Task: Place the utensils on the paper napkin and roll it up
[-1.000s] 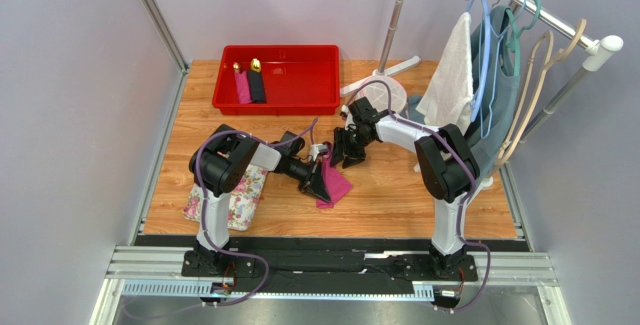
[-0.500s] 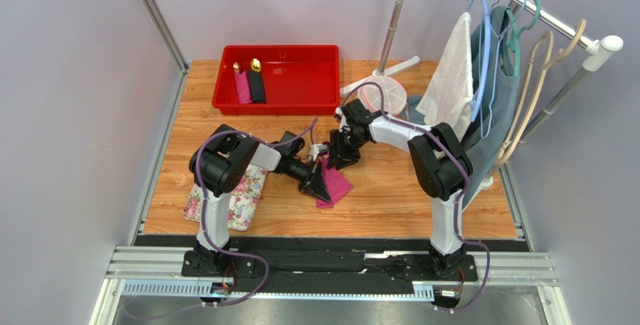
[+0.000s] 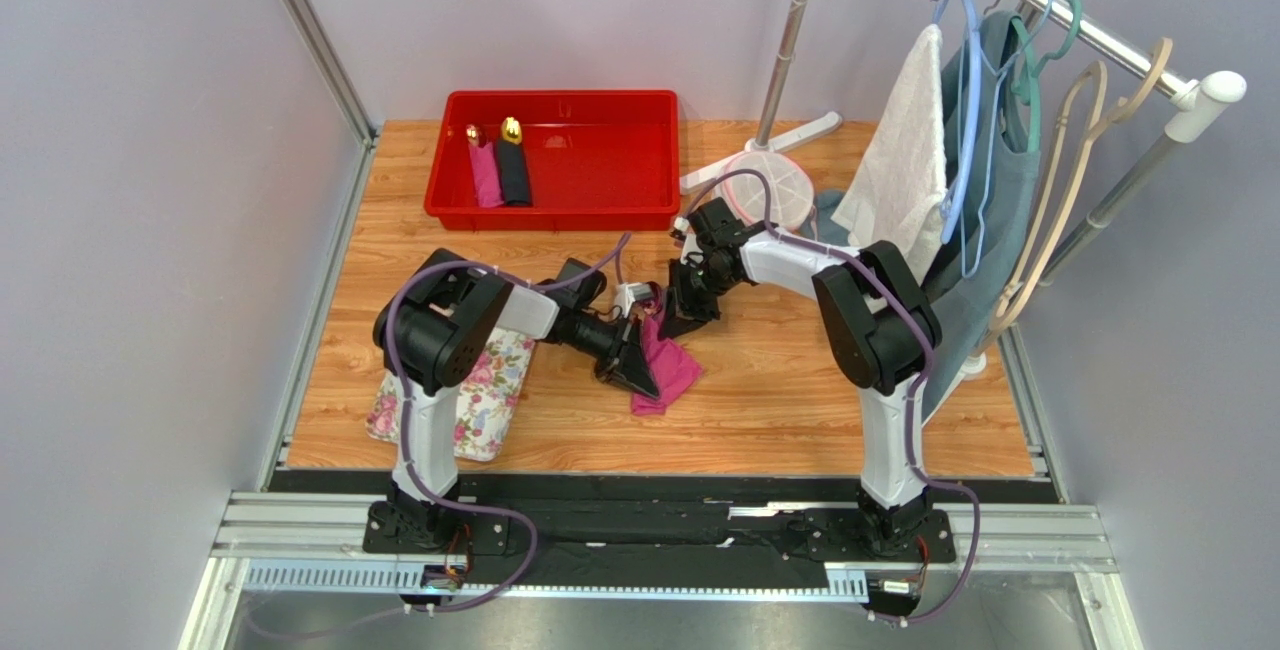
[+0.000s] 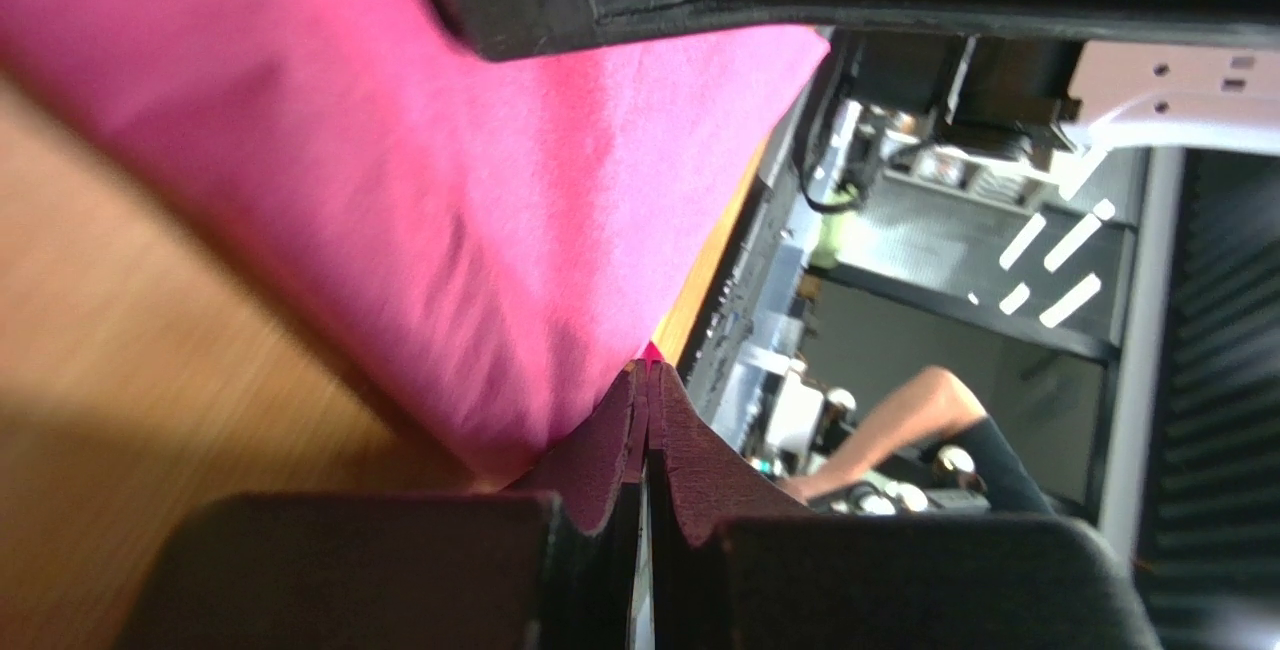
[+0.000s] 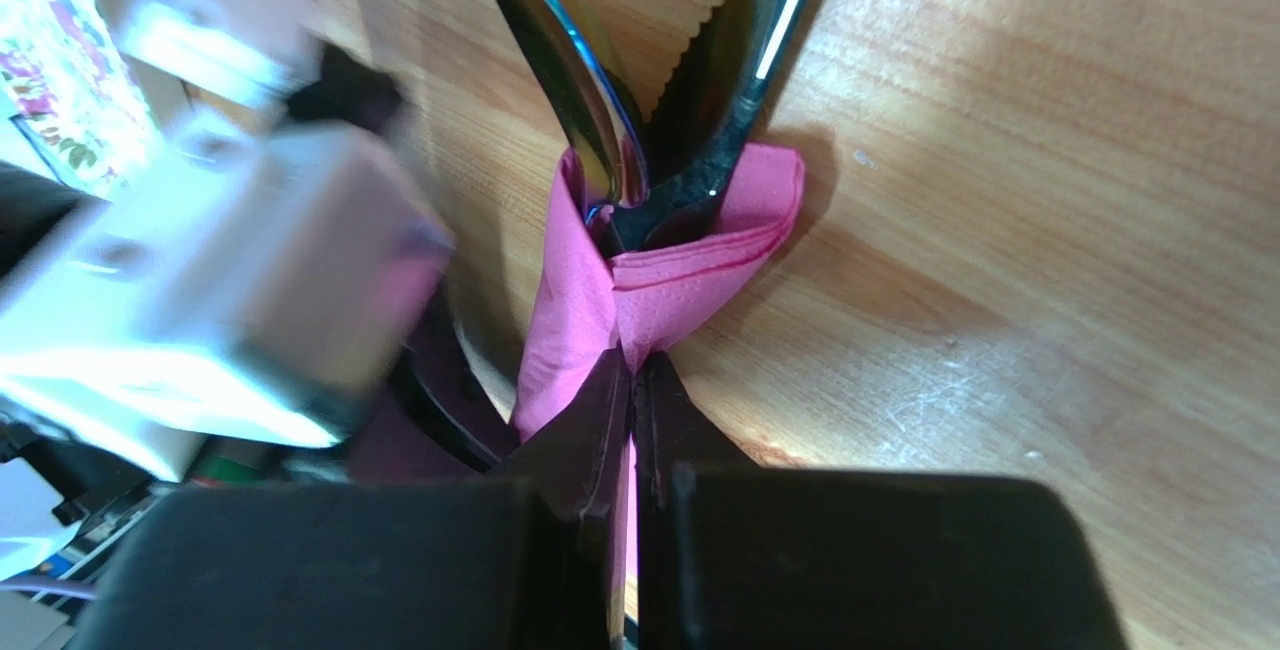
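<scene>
The magenta paper napkin (image 3: 672,371) lies mid-table, partly wrapped round the utensils. In the right wrist view a shiny spoon head (image 5: 568,58) and a serrated knife blade (image 5: 748,38) stick out of the napkin's bunched top (image 5: 661,275). My right gripper (image 5: 634,368) is shut, with pink paper pinched between its fingertips. In the top view it sits at the napkin's far end (image 3: 679,313). My left gripper (image 3: 639,370) lies low at the napkin's left side. In the left wrist view it (image 4: 646,373) is shut, a sliver of napkin (image 4: 451,200) showing at its tips.
A red bin (image 3: 556,215) at the back holds a pink roll (image 3: 484,170) and a black roll (image 3: 514,170) with gold heads. A floral cloth (image 3: 484,395) lies front left. A clothes rack (image 3: 977,125) with hangers and a white stand base (image 3: 751,170) stand at the right.
My right gripper has stayed at the napkin's far end and shut on it. The left gripper has stayed at the napkin's left side.
</scene>
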{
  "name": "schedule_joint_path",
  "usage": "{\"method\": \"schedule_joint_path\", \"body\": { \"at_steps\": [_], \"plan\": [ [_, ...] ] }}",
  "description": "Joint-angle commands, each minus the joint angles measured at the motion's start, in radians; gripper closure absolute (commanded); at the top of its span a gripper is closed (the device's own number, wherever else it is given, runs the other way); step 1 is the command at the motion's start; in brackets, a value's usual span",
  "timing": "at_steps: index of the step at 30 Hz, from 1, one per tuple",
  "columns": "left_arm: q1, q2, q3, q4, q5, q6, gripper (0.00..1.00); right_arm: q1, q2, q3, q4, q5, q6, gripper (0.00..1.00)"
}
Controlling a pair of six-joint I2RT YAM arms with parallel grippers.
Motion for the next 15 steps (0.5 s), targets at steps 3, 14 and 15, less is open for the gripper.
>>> {"method": "schedule_joint_path", "body": {
  "at_steps": [3, 14, 15],
  "plan": [
    [0.050, -0.190, 0.055, -0.061, -0.199, 0.060, 0.74, -0.035, 0.002, -0.012, 0.064, -0.039, -0.012, 1.00],
    [0.139, -0.542, 0.233, -0.469, -0.346, 0.252, 0.02, -0.053, -0.076, -0.075, 0.202, -0.142, 0.043, 1.00],
    [0.150, -0.562, 0.240, -0.484, -0.358, 0.282, 0.01, -0.053, -0.081, -0.078, 0.206, -0.145, 0.048, 1.00]
  ]
}}
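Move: The half-rolled napkin lies right under the left fingertips: its middle is about 5 cm ahead and 2 cm to their right, at nearly the same height. The spoon's bowl, sticking out of the far end, is some 15 cm straight ahead of the left hand. The floral board's middle is roughly 26 cm to that hand's left and 1 cm ahead. From the right hand, the napkin's middle is about 4 cm back, straight behind, and the spoon's bowl 6 cm ahead, 2 cm left. The left fingertips come free of the napkin's near end, and that hand climbs about 15 cm, swinging some 8 cm forward beside the roll and drifting a little left late on. Its fingers spread from nearly shut to almost wide open while the wrist rolls some 35 degrees. The right fingers stay shut on the napkin just below the utensil heads, keeping nearly their place with a slight tilt. ##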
